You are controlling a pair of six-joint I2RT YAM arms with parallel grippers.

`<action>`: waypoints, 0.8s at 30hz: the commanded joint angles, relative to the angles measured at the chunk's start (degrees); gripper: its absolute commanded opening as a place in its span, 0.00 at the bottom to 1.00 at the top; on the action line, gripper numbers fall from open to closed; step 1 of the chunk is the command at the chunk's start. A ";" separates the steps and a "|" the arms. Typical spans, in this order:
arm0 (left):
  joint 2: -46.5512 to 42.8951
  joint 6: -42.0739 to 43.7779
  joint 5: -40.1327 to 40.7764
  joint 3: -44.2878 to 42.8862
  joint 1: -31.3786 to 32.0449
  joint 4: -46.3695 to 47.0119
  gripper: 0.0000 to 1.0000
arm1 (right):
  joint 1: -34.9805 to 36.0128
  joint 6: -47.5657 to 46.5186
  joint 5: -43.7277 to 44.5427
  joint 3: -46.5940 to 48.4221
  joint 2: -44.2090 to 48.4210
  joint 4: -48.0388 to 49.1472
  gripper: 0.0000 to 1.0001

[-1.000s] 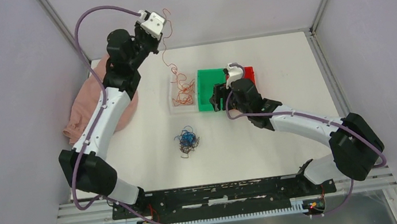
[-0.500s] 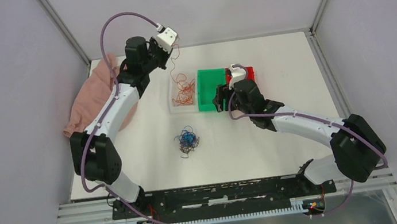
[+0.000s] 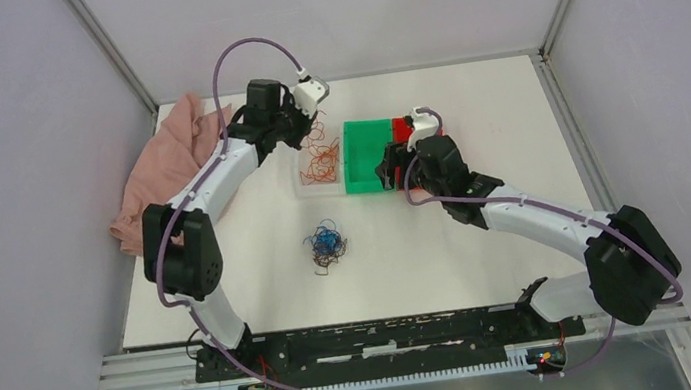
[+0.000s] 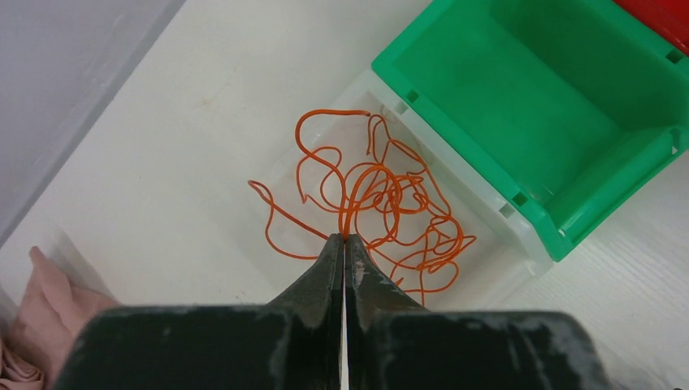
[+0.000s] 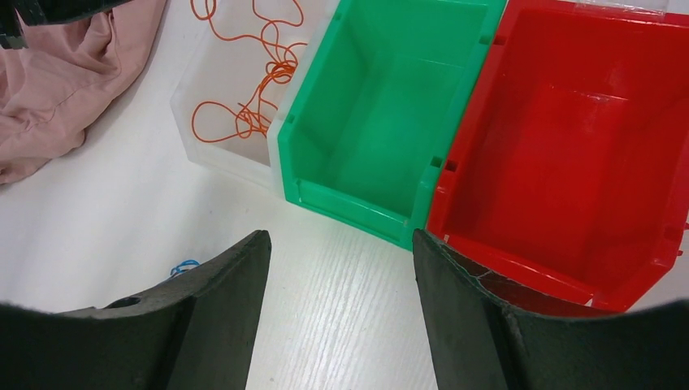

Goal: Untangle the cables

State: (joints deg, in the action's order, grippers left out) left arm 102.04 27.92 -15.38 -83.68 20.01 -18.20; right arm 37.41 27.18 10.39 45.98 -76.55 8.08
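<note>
My left gripper (image 4: 344,237) (image 3: 305,128) is shut on an orange-red cable (image 4: 351,213). The strand runs from the fingertips down into a curly pile of orange-red cables (image 4: 390,203) (image 3: 320,163) (image 5: 252,97) lying in the clear bin (image 4: 272,166). A tangle of blue and dark cables (image 3: 326,245) sits on the table in front of the bins; a blue loop (image 5: 184,266) shows beside my right finger. My right gripper (image 5: 341,244) (image 3: 387,171) hangs open and holds nothing, above the table just in front of the green bin (image 5: 382,122).
Clear bin (image 3: 303,192), green bin (image 3: 368,152) and red bin (image 3: 410,129) (image 5: 569,146) stand side by side at mid-table; green and red hold nothing. A pink cloth (image 3: 167,168) (image 5: 57,81) lies at the left edge. Grey walls enclose the table.
The left arm swung down and to the right from high near the back wall, bringing the hanging orange-red cable down over the clear bin. The right arm shifted slightly right.
</note>
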 commanded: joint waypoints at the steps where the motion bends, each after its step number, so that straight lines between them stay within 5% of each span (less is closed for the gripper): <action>1: 1.53 -5.38 -3.86 -3.19 0.23 -0.44 0.03 | -0.49 0.76 -0.24 -0.42 2.15 1.61 0.71; 15: 3.21 -16.69 -9.69 -4.31 3.09 -0.58 0.03 | -1.88 1.49 -1.09 -1.50 2.45 1.74 0.71; 24: 3.83 -12.89 2.51 -0.84 2.93 3.41 0.03 | -2.06 2.22 -2.02 -1.42 2.10 1.78 0.71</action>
State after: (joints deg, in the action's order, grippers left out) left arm 106.67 14.39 -19.70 -85.54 23.16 -18.85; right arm 35.59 28.69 9.02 44.38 -75.68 8.05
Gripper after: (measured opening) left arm 0.032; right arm 0.712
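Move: Hanging from the left fingers, the orange cable is already pinched and trails into the white bin, whose middle lies about 3 cm to the right, level fore and aft, and roughly 14 cm below. The green bin adjoins it, some 16 cm right of the hand and level with it. The blue-and-brown cable bundle lies about 23 cm back and 3 cm right. From the right hand, the white bin is around 11 cm ahead and 17 cm left. Carrying its pinched orange cable across the white bin towards the green bin's side, the left hand goes about 5 cm right while easing some 2 cm back and sinking nearly 3 cm. It tilts roughly 15 degrees, the fingertips swinging back and right; the sideways travel dies out and slightly reverses at the end. The fingers stay shut. ##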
